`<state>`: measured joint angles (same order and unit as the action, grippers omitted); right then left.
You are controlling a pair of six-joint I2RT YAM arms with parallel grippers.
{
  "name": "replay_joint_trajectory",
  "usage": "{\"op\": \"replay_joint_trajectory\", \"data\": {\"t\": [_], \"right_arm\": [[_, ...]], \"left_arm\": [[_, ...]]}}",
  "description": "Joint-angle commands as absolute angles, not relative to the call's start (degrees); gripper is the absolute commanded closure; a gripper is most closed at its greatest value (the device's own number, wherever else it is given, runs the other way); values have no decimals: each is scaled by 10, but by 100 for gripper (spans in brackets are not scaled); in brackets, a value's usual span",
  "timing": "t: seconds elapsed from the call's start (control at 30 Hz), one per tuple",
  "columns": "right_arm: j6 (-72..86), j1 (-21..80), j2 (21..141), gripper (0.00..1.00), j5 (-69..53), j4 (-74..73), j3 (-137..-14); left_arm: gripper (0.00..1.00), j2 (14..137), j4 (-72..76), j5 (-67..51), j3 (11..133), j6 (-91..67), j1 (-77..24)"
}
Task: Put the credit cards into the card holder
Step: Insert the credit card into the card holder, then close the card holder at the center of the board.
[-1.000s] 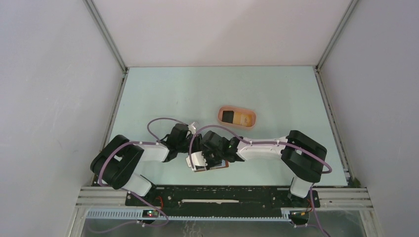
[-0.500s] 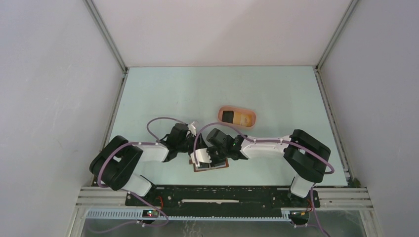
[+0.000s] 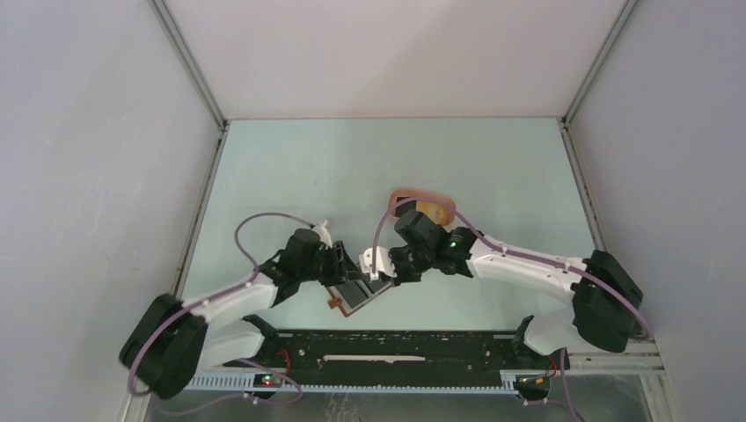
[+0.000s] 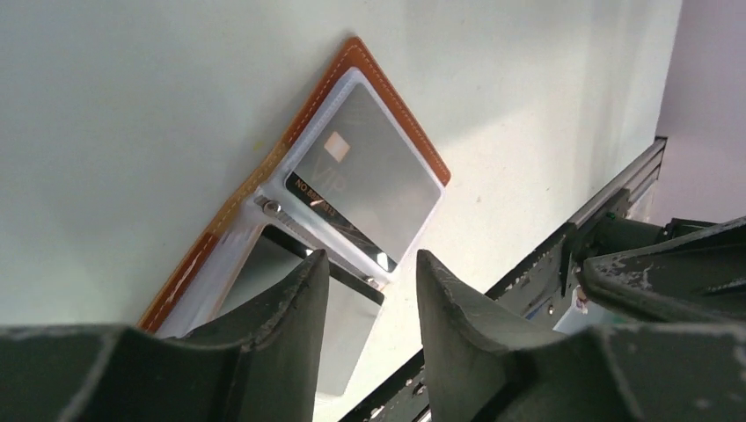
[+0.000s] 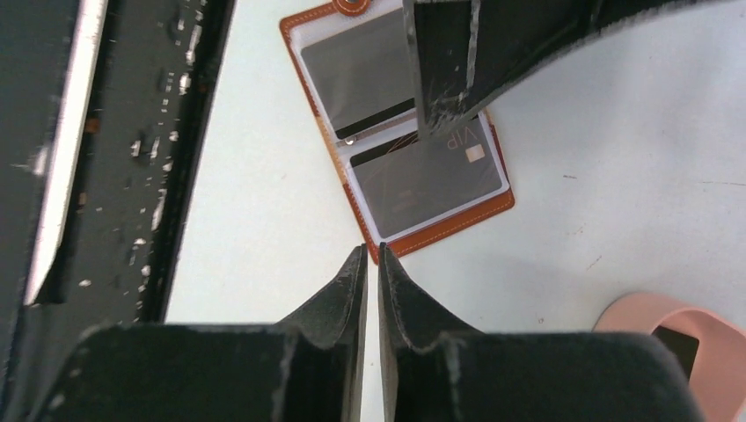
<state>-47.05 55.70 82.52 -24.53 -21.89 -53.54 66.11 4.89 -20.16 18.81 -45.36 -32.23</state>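
Observation:
The card holder [image 3: 356, 297] lies open on the table, reddish-brown with clear pockets. A dark credit card marked VIP [image 4: 369, 185] sits in one pocket, and a grey card with a black stripe [image 5: 356, 79] sits in the other. My left gripper [image 4: 369, 268] hovers open over the holder's striped-card half, with nothing between its fingers. My right gripper [image 5: 369, 255] hangs just off the holder's corner [image 5: 387, 251], its jaws closed and empty. A tan-yellow card [image 3: 431, 209] lies in the pink tray.
The pink oval tray [image 3: 406, 195] stands behind my right arm, and a black card [image 5: 676, 345] shows in it. The black rail [image 5: 114, 158] along the table's near edge runs close to the holder.
The right gripper has risen over the card holder, which now lies open. The right jaws stayed closed and the left jaws widened.

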Motion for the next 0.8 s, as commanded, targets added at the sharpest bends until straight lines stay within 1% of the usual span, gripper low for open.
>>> {"op": "replay_joint_trajectory", "data": {"t": [0.0, 0.07, 0.13, 0.23, 0.33, 0.37, 0.47, 0.57, 0.77], "right_arm": [[-468, 535, 770, 81, -309, -301, -568], [-466, 527, 752, 74, -313, -315, -573], [-463, 515, 737, 68, -324, -323, -574], [-435, 480, 723, 51, -362, -325, -574], [-419, 443, 725, 35, -431, -346, -574], [-420, 432, 730, 33, -471, -360, -574], [-417, 409, 735, 30, -522, -380, -574], [-412, 399, 735, 28, -529, -378, -574], [-410, 400, 746, 23, -524, -377, -574]], "left_arm": [[52, 540, 5, -140, 160, -424, -320], [50, 476, -18, -122, 152, -414, -320], [46, 414, -39, -101, 146, -404, -320], [40, 333, -61, -80, 134, -394, -320], [37, 282, -54, -69, 120, -403, -320], [34, 270, -56, -63, 118, -405, -320], [25, 253, -60, -48, 114, -411, -320], [16, 258, -68, -35, 115, -419, -320], [7, 288, -95, -5, 122, -427, -320]]}}
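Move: The card holder lies open right under the left hand, its middle about 3 cm below and perhaps 1 cm back of the fingers. From the right hand the card holder is about 8 cm to the left, 2 cm back and 9 cm below. The pink tray of cards stands farther out, some 19 cm ahead of the right hand and 8 cm to its right. Upwards and apart, both empty hands back off from the card holder. The left rises about 8 cm while drifting 5 cm left, then sinks slightly, its fingers swinging forward and up some 25 degrees and spreading wide. The right climbs about 6 cm and goes 5 cm right, easing a little back towards the base, turning, and opening its nearly shut fingers wide. ##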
